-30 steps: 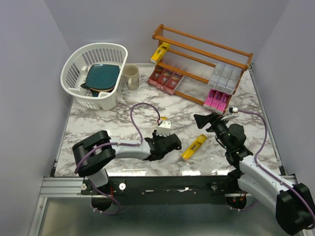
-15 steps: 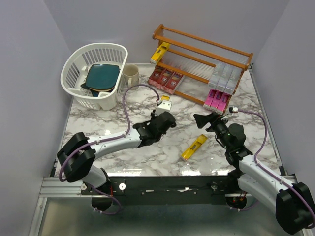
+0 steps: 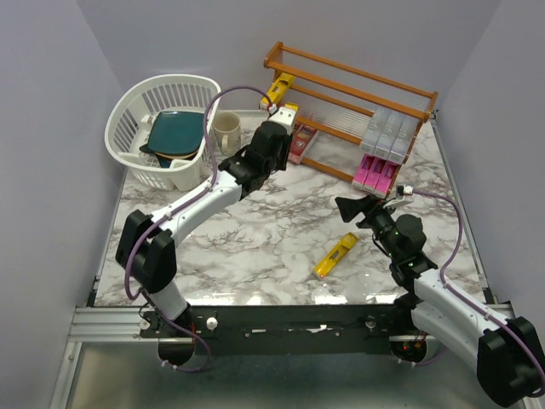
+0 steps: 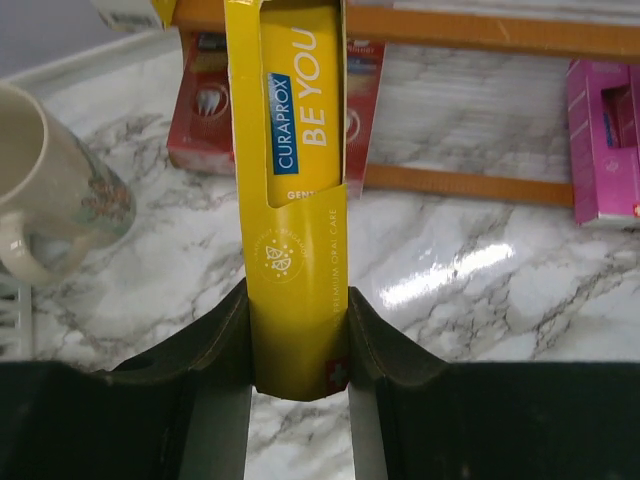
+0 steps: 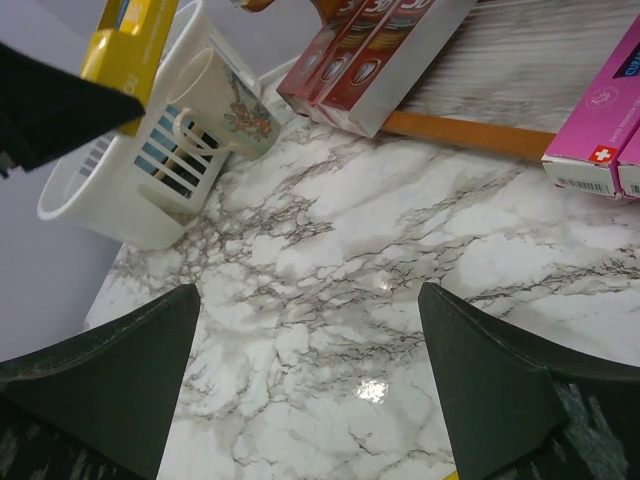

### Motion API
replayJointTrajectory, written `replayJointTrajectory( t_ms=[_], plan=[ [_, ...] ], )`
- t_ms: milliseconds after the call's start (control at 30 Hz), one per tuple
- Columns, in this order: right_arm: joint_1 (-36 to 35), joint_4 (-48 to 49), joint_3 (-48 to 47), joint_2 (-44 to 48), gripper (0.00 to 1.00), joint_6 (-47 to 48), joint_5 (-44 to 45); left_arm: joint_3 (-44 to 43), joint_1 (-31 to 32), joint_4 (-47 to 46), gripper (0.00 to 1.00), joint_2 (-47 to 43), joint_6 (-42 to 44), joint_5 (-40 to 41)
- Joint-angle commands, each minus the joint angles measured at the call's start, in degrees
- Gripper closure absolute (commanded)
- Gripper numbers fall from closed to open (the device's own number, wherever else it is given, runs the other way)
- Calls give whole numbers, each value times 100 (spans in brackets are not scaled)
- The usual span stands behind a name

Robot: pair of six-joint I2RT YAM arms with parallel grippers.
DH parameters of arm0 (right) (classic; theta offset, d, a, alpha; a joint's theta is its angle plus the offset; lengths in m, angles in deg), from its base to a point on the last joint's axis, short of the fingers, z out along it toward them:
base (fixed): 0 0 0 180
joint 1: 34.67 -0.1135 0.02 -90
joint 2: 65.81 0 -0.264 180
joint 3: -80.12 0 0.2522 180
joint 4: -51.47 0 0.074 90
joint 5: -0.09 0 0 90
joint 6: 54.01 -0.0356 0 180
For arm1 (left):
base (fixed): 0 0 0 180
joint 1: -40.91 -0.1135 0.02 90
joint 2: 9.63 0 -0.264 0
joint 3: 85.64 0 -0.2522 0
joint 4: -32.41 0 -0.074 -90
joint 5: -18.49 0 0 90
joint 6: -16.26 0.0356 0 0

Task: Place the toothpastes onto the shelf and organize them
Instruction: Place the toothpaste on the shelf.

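My left gripper [image 3: 278, 135] is shut on a yellow toothpaste carton [image 4: 297, 200], held just in front of the shelf's [image 3: 358, 94] left end, above the red cartons [image 4: 205, 110]. The wooden shelf holds another yellow carton [image 3: 278, 88] on a middle tier. Silver cartons [image 3: 387, 132] stand at its right, and red ones [image 3: 300, 145] and pink ones [image 3: 375, 175] sit on the bottom tier. One more yellow toothpaste [image 3: 335, 255] lies on the marble near my right gripper [image 3: 349, 207], which hangs open over bare marble [image 5: 310, 370].
A white basket [image 3: 162, 128] with a teal plate [image 3: 177, 132] stands at the far left. A beige mug [image 3: 226, 132] sits between the basket and my left gripper. Grey walls close in the table on three sides.
My left arm has swung from the near edge out to the shelf's left end, carrying the yellow carton. The right arm and the other cartons have not moved.
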Motion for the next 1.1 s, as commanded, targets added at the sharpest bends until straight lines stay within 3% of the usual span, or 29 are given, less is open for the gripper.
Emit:
replayJointTrajectory(
  t_ms=[0,300,400,767,1067],
  plan=[
    [5,78,8,9,1,-42,-177,-1431,-412,222,66,930,577,-823],
    [5,-1,8,27,1,28,-89,-4288,-975,1294,65,2987,1016,-1377],
    [5,-1,-19,-35,1,11,-89,-4756,-1054,1313,65,3356,1122,-1474],
    [5,43,-89,-307,1,-33,-177,-5364,-1283,681,64,4042,1509,-1834],
    [5,78,-124,-448,1,-25,-212,-5347,-1336,179,48,4341,1667,-1598]
  ],
)
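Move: The yellow toothpaste already in the left hand is bound for the free spot on the shelf's upper tier, about 23 cm ahead, 4 cm right and 5 cm below that hand. The shelved yellow box stands some 6 cm left of that spot. The red boxes on the lower tier lie roughly 11 cm ahead and 18 cm below the hand; the mug, 7 cm ahead, 16 cm left and 17 cm below. From the right hand the spot is about 36 cm ahead and 14 cm left, level. The yellow toothpaste, still pinched near its near end, is carried about 20 cm forward by the left hand, over the red boxes and in over the upper tier beside the shelved yellow box. The carry is fast at first with a slight rise, then slows and settles a few centimetres lower, while the wrist turns clockwise by just under 10 degrees and the fingers keep their hold. ##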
